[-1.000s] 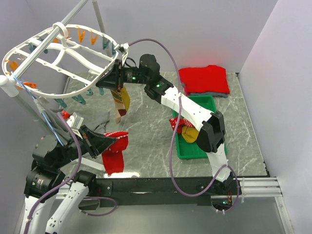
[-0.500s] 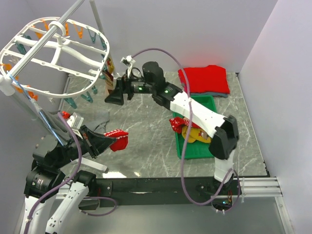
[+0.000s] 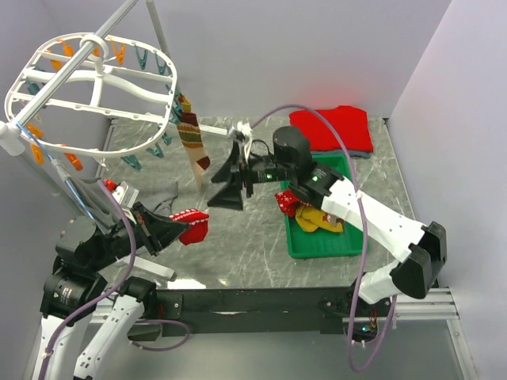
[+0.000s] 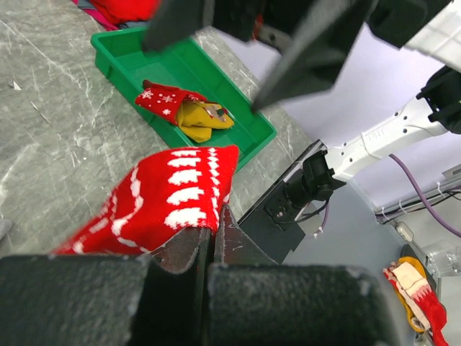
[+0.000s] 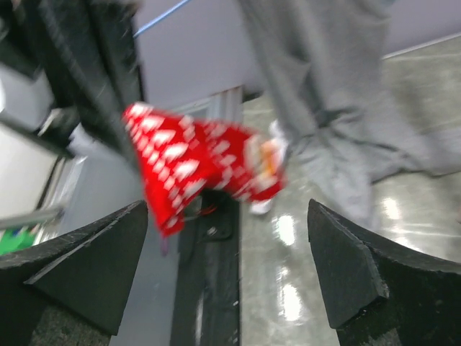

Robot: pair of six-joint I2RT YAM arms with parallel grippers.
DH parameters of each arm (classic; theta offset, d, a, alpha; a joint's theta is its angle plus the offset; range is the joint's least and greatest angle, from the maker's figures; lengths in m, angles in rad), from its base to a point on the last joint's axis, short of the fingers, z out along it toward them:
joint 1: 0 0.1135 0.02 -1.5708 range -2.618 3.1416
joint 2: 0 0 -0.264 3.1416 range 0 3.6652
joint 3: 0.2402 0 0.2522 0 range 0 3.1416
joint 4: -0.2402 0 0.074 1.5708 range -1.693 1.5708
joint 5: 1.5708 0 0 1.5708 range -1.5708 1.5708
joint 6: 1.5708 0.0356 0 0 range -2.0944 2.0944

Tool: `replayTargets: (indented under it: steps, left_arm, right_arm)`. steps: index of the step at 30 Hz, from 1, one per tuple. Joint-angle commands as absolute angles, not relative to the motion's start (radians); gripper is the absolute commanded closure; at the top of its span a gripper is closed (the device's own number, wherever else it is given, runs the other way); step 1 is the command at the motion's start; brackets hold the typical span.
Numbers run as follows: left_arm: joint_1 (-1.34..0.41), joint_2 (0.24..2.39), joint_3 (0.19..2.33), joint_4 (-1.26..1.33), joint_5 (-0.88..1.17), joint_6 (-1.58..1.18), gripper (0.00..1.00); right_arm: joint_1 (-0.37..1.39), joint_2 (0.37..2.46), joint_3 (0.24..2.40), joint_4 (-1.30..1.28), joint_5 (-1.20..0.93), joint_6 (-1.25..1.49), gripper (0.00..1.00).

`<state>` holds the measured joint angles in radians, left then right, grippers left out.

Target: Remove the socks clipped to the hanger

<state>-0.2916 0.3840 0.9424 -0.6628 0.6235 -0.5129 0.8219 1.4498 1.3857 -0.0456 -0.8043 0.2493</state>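
The white oval hanger [image 3: 95,79] hangs tilted at the upper left, with orange and teal clips on its rim. A striped tan, red and mustard sock [image 3: 190,136] dangles from its right rim. My left gripper [image 3: 182,229] [image 4: 211,225] is shut on a red sock with white patterns [image 3: 192,226] [image 4: 173,194], held above the table. My right gripper [image 3: 221,181] [image 5: 223,267] stands wide open at mid-table, below and right of the striped sock, holding nothing. It faces the red sock [image 5: 191,166], which looks blurred in the right wrist view.
A green tray [image 3: 321,244] [image 4: 241,101] at the right holds a red sock and a yellow sock [image 3: 307,212] [image 4: 184,109]. A folded red garment [image 3: 333,127] lies at the back right. Grey cloth [image 3: 162,192] [image 5: 338,122] lies on the marble table near the left arm.
My right gripper has opened, left the hanger's rim and swung down to mid-table. The hanger has swung back up with the striped sock on it. The left arm has kept still.
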Motion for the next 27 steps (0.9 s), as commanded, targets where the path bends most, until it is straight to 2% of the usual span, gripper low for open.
replayTargets:
  steps: [1,8,9,12,17,18,20,21,22,23,26,27]
  left_arm:
    - [-0.293,0.396,0.950,-0.626,0.641,-0.497,0.99]
    - [-0.293,0.403,0.957,-0.635,0.644,-0.488,0.99]
    - [-0.293,0.402,0.957,-0.635,0.643,-0.488,0.99]
    - [-0.291,0.400,0.956,-0.632,0.643,-0.494,0.99]
    - [-0.293,0.403,0.951,-0.624,0.647,-0.497,0.99]
    - [-0.293,0.402,0.953,-0.623,0.649,-0.497,0.99]
    - [-0.293,0.408,0.953,-0.621,0.652,-0.495,0.99]
    - [-0.293,0.408,0.956,-0.623,0.652,-0.494,0.99]
    - [-0.293,0.410,0.957,-0.626,0.644,-0.491,0.99]
    - [-0.293,0.414,0.963,-0.632,0.637,-0.485,0.97]
    - [-0.293,0.414,0.982,-0.656,0.598,-0.473,0.68]
    - [-0.293,0.416,0.991,-0.661,0.588,-0.471,0.50]
  right_arm:
    - [0.841,1.407,1.296,0.078,-0.913,0.271,0.06]
    - [0.922,1.439,1.331,0.049,-0.867,0.230,0.14]
    - [0.928,1.442,1.333,0.063,-0.867,0.233,0.21]
    - [0.936,1.457,1.342,0.083,-0.879,0.256,0.31]
    - [0.950,1.473,1.336,0.100,-0.885,0.271,0.39]
    - [0.948,1.473,1.333,0.106,-0.881,0.273,0.50]
    - [0.948,1.471,1.325,0.115,-0.871,0.284,0.62]
    - [0.950,1.471,1.322,0.118,-0.865,0.285,0.92]
    - [0.948,1.468,1.319,0.117,-0.842,0.290,1.00]
    - [0.946,1.465,1.316,0.114,-0.827,0.291,1.00]
    - [0.934,1.434,1.292,0.091,-0.720,0.291,1.00]
    - [0.927,1.428,1.284,0.063,-0.691,0.290,1.00]
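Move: The red sock, still pinched in the left fingertips, has its middle about 7 cm back, 4 cm left and 4 cm below the open right hand. From the left hand it lies about 3 cm right, 1 cm ahead and 1 cm down. The striped sock hanging on the hanger is roughly 12 cm ahead of and 4 cm left of the right hand. The green bin is some 30 cm to the right hand's right, 6 cm ahead and 30 cm below. The right fingers, wide open at first, shut on the near edge of the red sock and pinch it beside the left fingertips. To get there the right hand draws back about 5 cm, sinking and easing left some 2 to 3 cm, turning about 10 degrees counter-clockwise. The left hand stays put with its grip, then starts opening just after the right has closed. ##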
